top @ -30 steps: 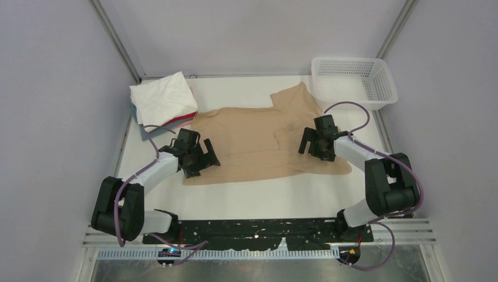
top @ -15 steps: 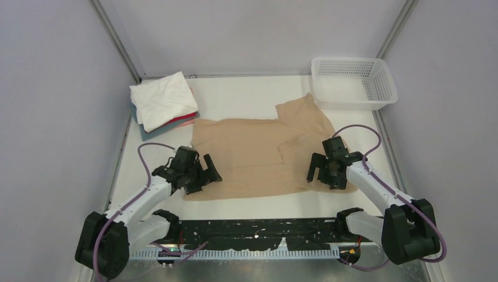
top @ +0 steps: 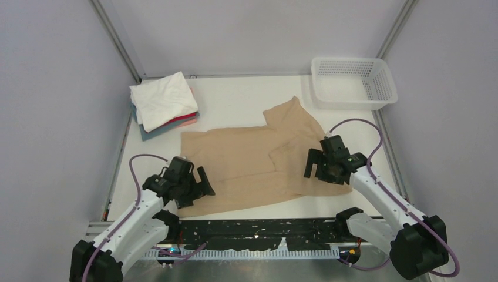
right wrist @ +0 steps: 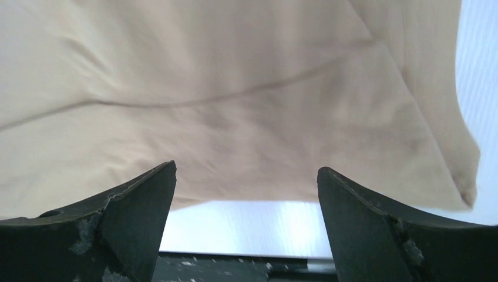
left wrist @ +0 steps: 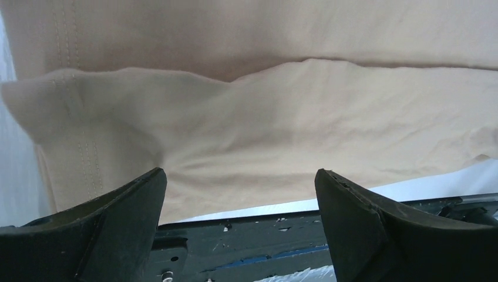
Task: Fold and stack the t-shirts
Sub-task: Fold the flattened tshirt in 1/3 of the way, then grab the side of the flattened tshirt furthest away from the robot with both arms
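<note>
A tan t-shirt point(top: 246, 167) lies spread flat at the table's near middle, one sleeve point(top: 290, 114) pointing to the back. My left gripper point(top: 202, 189) sits at its near left corner, open. In the left wrist view the tan shirt point(left wrist: 264, 117) fills the frame beyond the left gripper point(left wrist: 238, 173), whose jaws hold nothing. My right gripper point(top: 311, 167) rests over the shirt's right side, also open. Its wrist view shows the shirt's hem point(right wrist: 235, 106) just past the right gripper point(right wrist: 246, 170). A stack of folded t-shirts point(top: 161, 103), white on top, lies at the back left.
A white mesh basket point(top: 379, 88) stands at the back right corner. The black base plate point(top: 264, 226) runs along the near edge, right below the shirt's hem. Grey walls close in the left and right sides.
The tan shirt has slid toward the near edge. Both grippers came back toward the arm bases with it, staying open.
</note>
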### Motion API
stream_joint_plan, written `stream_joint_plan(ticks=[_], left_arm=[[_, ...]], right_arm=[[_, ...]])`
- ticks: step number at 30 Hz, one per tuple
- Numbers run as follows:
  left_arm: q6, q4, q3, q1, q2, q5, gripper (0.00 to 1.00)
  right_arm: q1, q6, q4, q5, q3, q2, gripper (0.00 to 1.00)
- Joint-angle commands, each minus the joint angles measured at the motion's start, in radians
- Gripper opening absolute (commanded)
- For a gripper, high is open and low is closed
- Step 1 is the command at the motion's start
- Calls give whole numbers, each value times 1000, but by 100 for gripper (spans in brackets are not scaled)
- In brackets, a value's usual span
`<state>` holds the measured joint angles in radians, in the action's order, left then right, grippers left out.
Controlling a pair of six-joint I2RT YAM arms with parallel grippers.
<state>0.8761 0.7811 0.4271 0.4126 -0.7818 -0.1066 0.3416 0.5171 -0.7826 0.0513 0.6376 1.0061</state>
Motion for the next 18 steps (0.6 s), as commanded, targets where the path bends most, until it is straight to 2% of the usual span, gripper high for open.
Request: stream_joint_plan(ticks=[1, 2, 4, 6, 9, 11, 18], left_arm=[[-58, -36, 124, 3, -3, 62, 100], [-62, -70, 144, 3, -20, 73, 100], [-74, -130, 185, 1, -69, 94, 100], [-93, -145, 240, -1, -130, 125, 100], [-115, -146, 327, -12, -219, 160, 100], [-114, -143, 357, -21, -249, 195, 100], [-134, -178, 414, -117, -314, 242, 100]], right_arm=[[21, -38, 298, -4, 30, -51, 95], [22, -42, 421, -27, 16, -33, 95], [25, -33, 564, -35, -13, 35, 95], [25, -31, 622, -36, 4, 143, 95], [26, -23, 623, -37, 57, 311, 95], [26, -5, 616, -36, 52, 360, 95], [25, 54, 506, 9, -50, 311, 95]])
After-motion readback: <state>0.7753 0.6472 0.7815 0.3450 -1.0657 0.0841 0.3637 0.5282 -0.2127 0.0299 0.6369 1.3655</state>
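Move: From the right hand, the shirt's folded-over sleeve lies about 9 cm ahead, 9 cm left and 5 cm below; the sticking-out sleeve is 25 cm ahead and 14 cm left, the near right corner 7 cm back and 15 cm right. From the left hand, the shirt's far left corner is some 27 cm ahead, 4 cm left, just below; the fold edge's end is 7 cm ahead, 3 cm left, and the folded stack 38 cm ahead, 13 cm left. Right hand arcs 10 cm forward-left, then down onto the folded-over sleeve; left lifts away, 12 cm forward, fingers open. ##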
